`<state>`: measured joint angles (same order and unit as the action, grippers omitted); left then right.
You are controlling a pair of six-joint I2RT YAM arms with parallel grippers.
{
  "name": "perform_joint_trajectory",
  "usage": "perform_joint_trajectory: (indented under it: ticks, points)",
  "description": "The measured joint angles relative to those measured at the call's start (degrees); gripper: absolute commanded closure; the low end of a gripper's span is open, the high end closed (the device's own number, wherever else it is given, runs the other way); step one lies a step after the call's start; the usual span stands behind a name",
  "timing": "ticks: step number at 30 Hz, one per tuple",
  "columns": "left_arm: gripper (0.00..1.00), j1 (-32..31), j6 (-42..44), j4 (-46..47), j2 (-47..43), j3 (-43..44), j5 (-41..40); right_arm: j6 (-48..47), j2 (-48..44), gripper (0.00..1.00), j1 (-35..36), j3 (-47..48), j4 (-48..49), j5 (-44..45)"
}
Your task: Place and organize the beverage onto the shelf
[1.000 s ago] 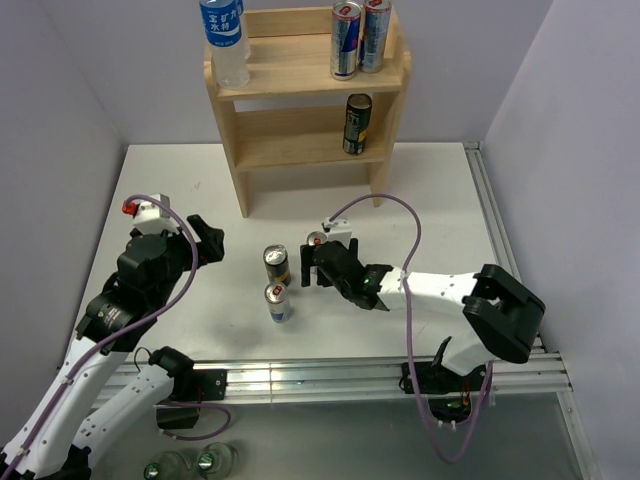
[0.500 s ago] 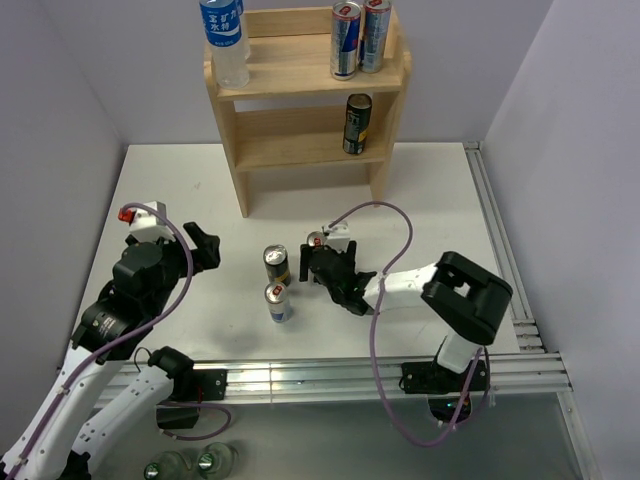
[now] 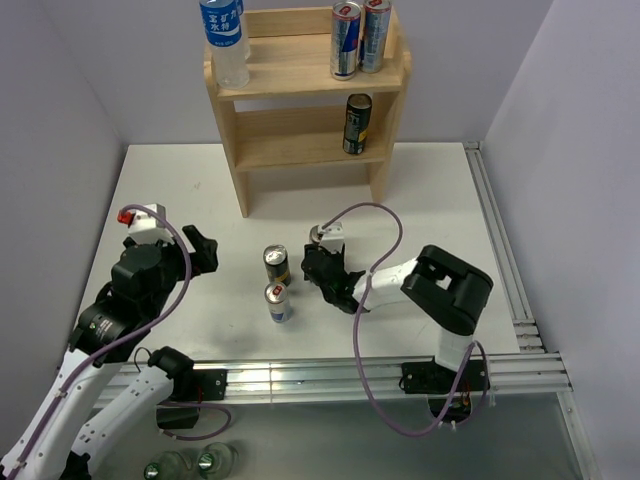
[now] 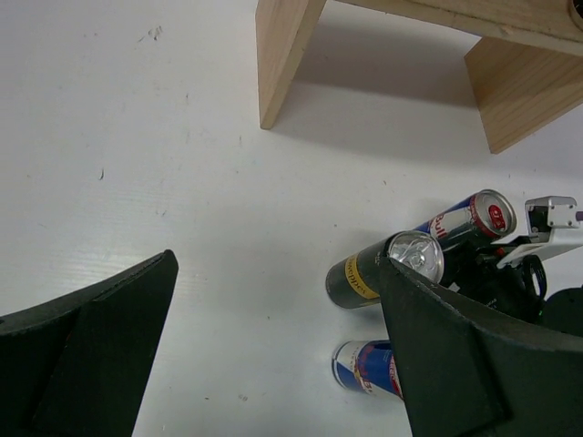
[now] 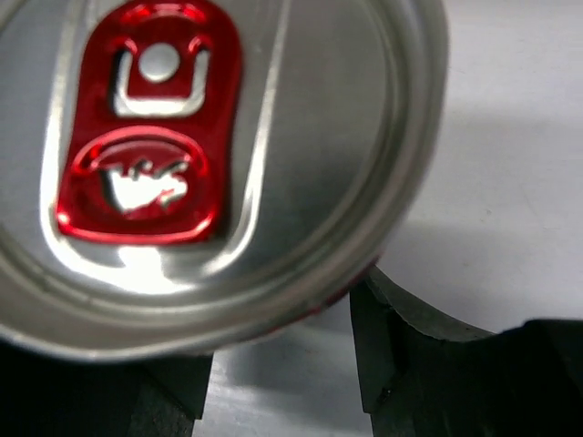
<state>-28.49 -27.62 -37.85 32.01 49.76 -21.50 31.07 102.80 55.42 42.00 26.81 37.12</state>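
The shelf [image 3: 290, 78] stands at the back of the table, and its leg [image 4: 282, 55] shows in the left wrist view. My right gripper [image 3: 321, 260] is shut on a blue-and-silver can with a red tab [image 3: 318, 237]. That can's top [image 5: 200, 155] fills the right wrist view, with my right gripper [image 5: 282, 364] round its body. A black can with a yellow band [image 3: 276, 263] and a blue can [image 3: 278, 300] stand just left of it. My left gripper [image 3: 205, 248] is open and holds nothing, to the left of these cans. In the left wrist view the black can [image 4: 383, 270] and the blue can [image 4: 364, 366] lie beside its right finger [image 4: 455, 364].
On the shelf's top tier stand a water bottle [image 3: 224, 40] and two blue-and-silver cans [image 3: 346, 40] [image 3: 375, 35]. A black can [image 3: 357, 124] stands on the lower tier at the right. A metal rail [image 3: 300, 375] runs along the table's near edge and another [image 3: 495, 230] along its right side.
My right gripper has closed on the red-tab can, and its arm has folded in towards the can. The left arm has drawn back a little to the left.
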Motion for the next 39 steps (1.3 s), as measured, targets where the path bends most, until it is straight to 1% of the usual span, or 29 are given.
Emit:
perform_joint_trajectory:
  ticks: [3,5,8,10,12,17,20,23,29,32,35,39]
  points:
    - [0.01,0.0,0.0,-0.1,-0.1,0.4,0.1,-0.3,-3.6,1.00,0.0,2.1,-8.3,1.0]
    - [0.01,0.0,0.0,-0.2,-0.1,0.4,0.2,-1.8,-8.6,1.00,0.1,4.3,-14.5,1.8]
    - [0.01,0.0,0.0,0.2,-0.2,0.4,0.2,-4.9,-16.7,1.00,0.2,9.4,-20.3,4.1]
    - [0.01,0.0,-0.1,0.5,-0.7,0.4,0.2,-7.9,-21.3,1.00,0.2,15.5,-23.8,5.8]
    - [0.01,0.0,-0.5,0.9,-1.3,0.4,0.2,-11.1,-24.0,1.00,0.2,22.6,-25.8,7.3]
    - [0.01,0.0,-1.0,2.0,-2.2,0.3,0.2,-18.9,-25.8,1.00,0.2,38.4,-29.1,10.1]
    - [0.01,0.0,-1.7,2.5,-2.7,0.2,0.2,-23.3,-24.2,1.00,0.0,46.4,-31.2,10.7]
    - [0.01,0.0,-2.1,3.0,-3.5,0.1,0.2,-27.3,-19.3,1.00,-0.7,56.5,-32.9,10.4]
    - [0.01,0.0,-3.7,2.8,-6.5,-0.8,0.0,-33.4,-3.2,1.00,-4.1,81.0,-38.6,7.6]
    - [0.01,0.0,-4.7,2.3,-8.2,-1.2,0.0,-35.2,3.5,1.00,-5.8,90.1,-40.7,6.5]
    - [0.01,0.0,-5.3,1.0,-10.1,-1.2,-0.4,-36.1,7.1,1.00,-7.4,93.7,-42.5,5.7]
    - [0.01,0.0,-6.2,0.0,-11.4,-1.2,-0.4,-36.5,8.9,1.00,-9.1,94.0,-43.7,5.1]
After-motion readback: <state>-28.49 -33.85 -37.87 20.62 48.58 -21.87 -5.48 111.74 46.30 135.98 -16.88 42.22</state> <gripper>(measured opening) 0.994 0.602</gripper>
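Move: The top-shelf spot for the gripped silver-blue can is about 17 cm ahead of the right hand, straight on, and 43 cm up. The shelf silver can stands some 7 cm right of that spot, the shelf black can 9 cm right and 20 cm lower. The table black can is about 9 cm left and 3 cm back of the right hand. From the left hand the spot lies roughly 26 cm ahead, 20 cm right and 20 cm above. The silver-blue can, already between the right fingers, is lifted off the table and carried fast up the front of the shelf, nearly 50 cm, then forward about 12 cm over the top board, easing down some 3 cm at the end. The grip holds while the fingers tip up about 35 degrees. The empty, open left hand rises and then backs off slightly, rolling a little. ##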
